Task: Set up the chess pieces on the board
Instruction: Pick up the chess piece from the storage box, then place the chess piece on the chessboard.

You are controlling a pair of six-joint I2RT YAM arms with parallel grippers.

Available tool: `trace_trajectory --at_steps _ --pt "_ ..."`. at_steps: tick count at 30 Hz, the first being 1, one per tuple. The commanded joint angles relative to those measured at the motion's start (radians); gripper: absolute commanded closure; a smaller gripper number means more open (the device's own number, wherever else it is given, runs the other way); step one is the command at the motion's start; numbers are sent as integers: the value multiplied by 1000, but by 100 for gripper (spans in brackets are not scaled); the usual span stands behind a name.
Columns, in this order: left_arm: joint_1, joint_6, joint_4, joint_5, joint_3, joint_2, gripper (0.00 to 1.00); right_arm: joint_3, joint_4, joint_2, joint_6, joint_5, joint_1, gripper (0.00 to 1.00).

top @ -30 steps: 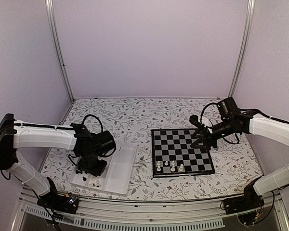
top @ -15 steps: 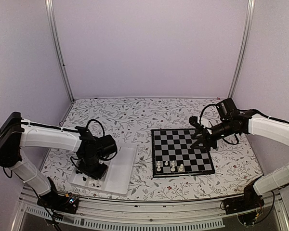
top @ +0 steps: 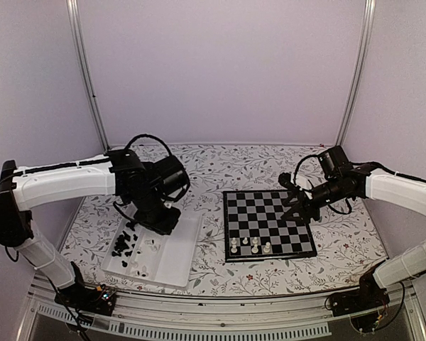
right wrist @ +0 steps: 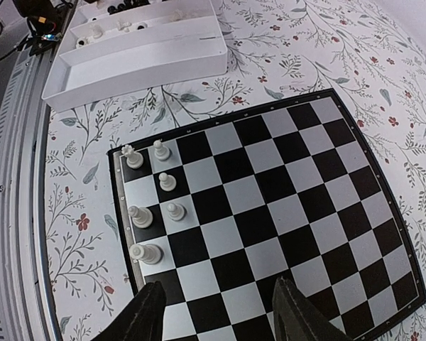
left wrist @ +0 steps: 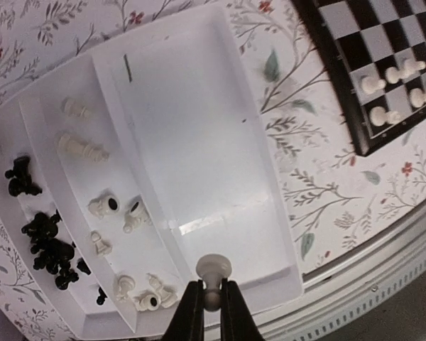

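My left gripper (left wrist: 211,302) is shut on a cream-white pawn (left wrist: 213,272) and holds it above the white tray (left wrist: 199,128). From above, the left gripper (top: 160,222) hangs over the tray's far end. The board (top: 273,213) lies to the right, with several white chess pieces (top: 255,246) along its near-left edge. These white pieces (right wrist: 139,215) also show in the right wrist view. My right gripper (right wrist: 216,312) is open and empty over the board (right wrist: 270,185), at the board's far right side (top: 299,207) from above.
The tray (top: 177,259) holds black pieces (left wrist: 46,241) in its outer slot, also seen from above (top: 124,241), and loose white pieces (left wrist: 92,149) in the neighbouring slot. Its widest compartment is bare. The table's metal front rail (top: 220,320) runs close in front of the tray.
My left gripper has closed on the pawn, risen out of the tray's near end and moved up and to the right. The right arm has barely moved.
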Motion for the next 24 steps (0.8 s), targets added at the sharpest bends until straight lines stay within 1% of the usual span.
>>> trace_trajectory --at_steps 1,6,10,15,24 --pt "-48 105 13 10 206 116 91 0 1 11 -8 9 6 46" --pt "-65 244 12 5 501 380 92 -2 4 3 -5 24 5 46" --pt "-75 316 3 -9 684 566 93 -10 13 -15 -2 41 5 46" --pt "-84 359 62 40 807 698 93 -17 20 -23 -2 60 5 46" --pt "-98 394 131 160 959 828 92 -17 26 -13 -2 98 5 46"
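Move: The left hand already holds a white pawn about 10 cm above the storage box. Its likely goal, the empty square beside the row of three pawns, lies some 30 cm to its right, 3 cm ahead and 10 cm below. The nearest pawn stands about 26 cm right and 3 cm ahead, the tall white piece 30 cm right and 1 cm back. From the right hand, that square is roughly 5 cm left, 4 cm back and 12 cm below. Keeping the white pawn pinched, the left hand sweeps some 22 cm to the right and about 8 cm forward, from over the storage box towards the board, rising 4 cm at first and then sinking about 8 cm as it arrives. The wrist turns roughly 25 degrees clockwise on the way, and the hand is still drifting right at the end, above the near left part of the board just beyond the pawns. ##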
